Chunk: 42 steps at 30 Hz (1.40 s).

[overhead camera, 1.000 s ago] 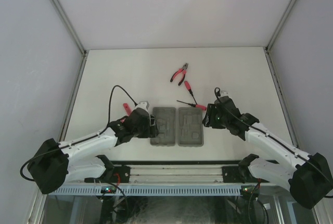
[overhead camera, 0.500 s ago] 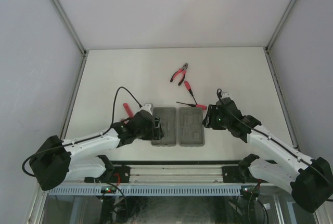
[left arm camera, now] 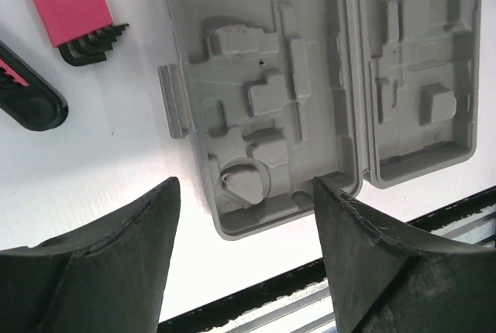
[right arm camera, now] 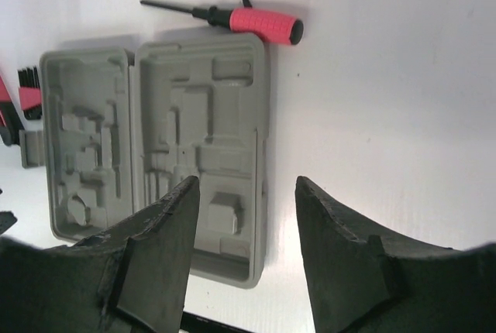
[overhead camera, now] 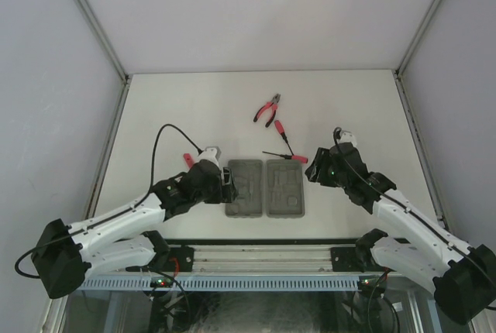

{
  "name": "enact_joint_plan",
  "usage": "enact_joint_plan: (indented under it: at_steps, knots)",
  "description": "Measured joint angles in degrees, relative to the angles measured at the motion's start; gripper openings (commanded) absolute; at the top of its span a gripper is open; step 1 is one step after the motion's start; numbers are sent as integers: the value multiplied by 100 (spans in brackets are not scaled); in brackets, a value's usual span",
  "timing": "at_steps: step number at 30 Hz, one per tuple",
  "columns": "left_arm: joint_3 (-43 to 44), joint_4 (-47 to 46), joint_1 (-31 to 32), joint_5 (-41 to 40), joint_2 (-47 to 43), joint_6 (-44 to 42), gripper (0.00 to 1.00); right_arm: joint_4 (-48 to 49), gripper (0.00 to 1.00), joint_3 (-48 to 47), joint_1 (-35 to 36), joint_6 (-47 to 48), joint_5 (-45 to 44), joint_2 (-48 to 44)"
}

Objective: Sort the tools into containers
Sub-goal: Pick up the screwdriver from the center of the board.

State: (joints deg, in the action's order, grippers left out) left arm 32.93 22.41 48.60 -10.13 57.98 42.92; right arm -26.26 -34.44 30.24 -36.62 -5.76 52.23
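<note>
The grey case (overhead camera: 263,187) lies open near the table's front edge, both moulded halves up and empty (left arm camera: 263,93) (right arm camera: 155,155). My left gripper (overhead camera: 227,184) (left arm camera: 245,187) hovers open over the case's left half, with nothing between its fingers. My right gripper (overhead camera: 311,173) (right arm camera: 246,184) hangs open at the right half's outer edge, also holding nothing. The red-handled pliers (overhead camera: 268,109) lie farther back. A long thin screwdriver (overhead camera: 281,133) lies below them. A short red-black driver (overhead camera: 291,157) (right arm camera: 256,23) rests just behind the case. A comb-like red-black key set (left arm camera: 74,19) lies left of the case.
A black-and-red tool (left arm camera: 27,101) (overhead camera: 187,160) lies on the table left of the case, beside the left arm. The black front rail (overhead camera: 263,252) runs just below the case. Walls enclose the white table (overhead camera: 194,108) on three sides.
The left gripper rose a little. The right wrist shifted slightly right and its jaws widened a touch. No tool has moved.
</note>
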Motion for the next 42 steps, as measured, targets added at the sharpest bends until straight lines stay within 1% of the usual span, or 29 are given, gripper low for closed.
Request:
enact_joint_plan:
  at_steps: [8, 14, 18, 22, 30, 33, 37, 42]
  knots:
    - [372, 369, -175, -177, -260, -149, 74, 424, 55, 0, -306, 52, -13, 0]
    - [575, 629, -332, -341, -610, -254, 76, 503, 54, -13, -850, 393, 476, 212]
    - [739, 782, -404, -448, -688, -367, 76, 501, 54, -101, -1088, 756, 914, 579]
    - [835, 903, -448, -544, -758, -514, 76, 339, 53, -435, -1104, 1126, 1062, 1062]
    - [1180, 1246, -831, -514, -1010, -841, 77, 24, 52, -1532, -1104, 1895, 955, 2229]
    - [1366, 1443, -1003, -487, -1123, -1023, 77, -57, 53, -1709, -1104, 2188, 824, 2487]
    - [1569, 1655, -1158, -487, -1213, -1303, 77, -131, 51, -1781, -1104, 2538, 730, 2726]
    - [1593, 1797, -1272, -496, -1224, -1561, 77, -426, 51, -2227, -1058, 2997, 726, 3366]
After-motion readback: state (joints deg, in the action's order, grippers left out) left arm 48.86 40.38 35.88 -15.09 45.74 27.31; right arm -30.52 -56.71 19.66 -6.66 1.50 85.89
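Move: The screwdriver's red handle lies about 10 cm ahead of the right hand, 3 cm to its left and roughly 9 cm below. The open grey toolbox's right half sits some 7 cm left of that hand, about level with it fore and aft. The second screwdriver is around 17 cm ahead and 7 cm left. From the left hand the same handle is about 14 cm ahead, 22 cm to the right and 7 cm lower. Towards the screwdriver handle, still touching nothing, the right hand reaches forward about 8 cm, rising a little before sinking to some 3 cm lower; it turns counter-clockwise and its left side dips, each about 20 degrees, fingers staying half open. The left hand climbs about 11 cm and swings 8 cm left, away from the toolbox, tipping its open fingers up some 15 degrees. ##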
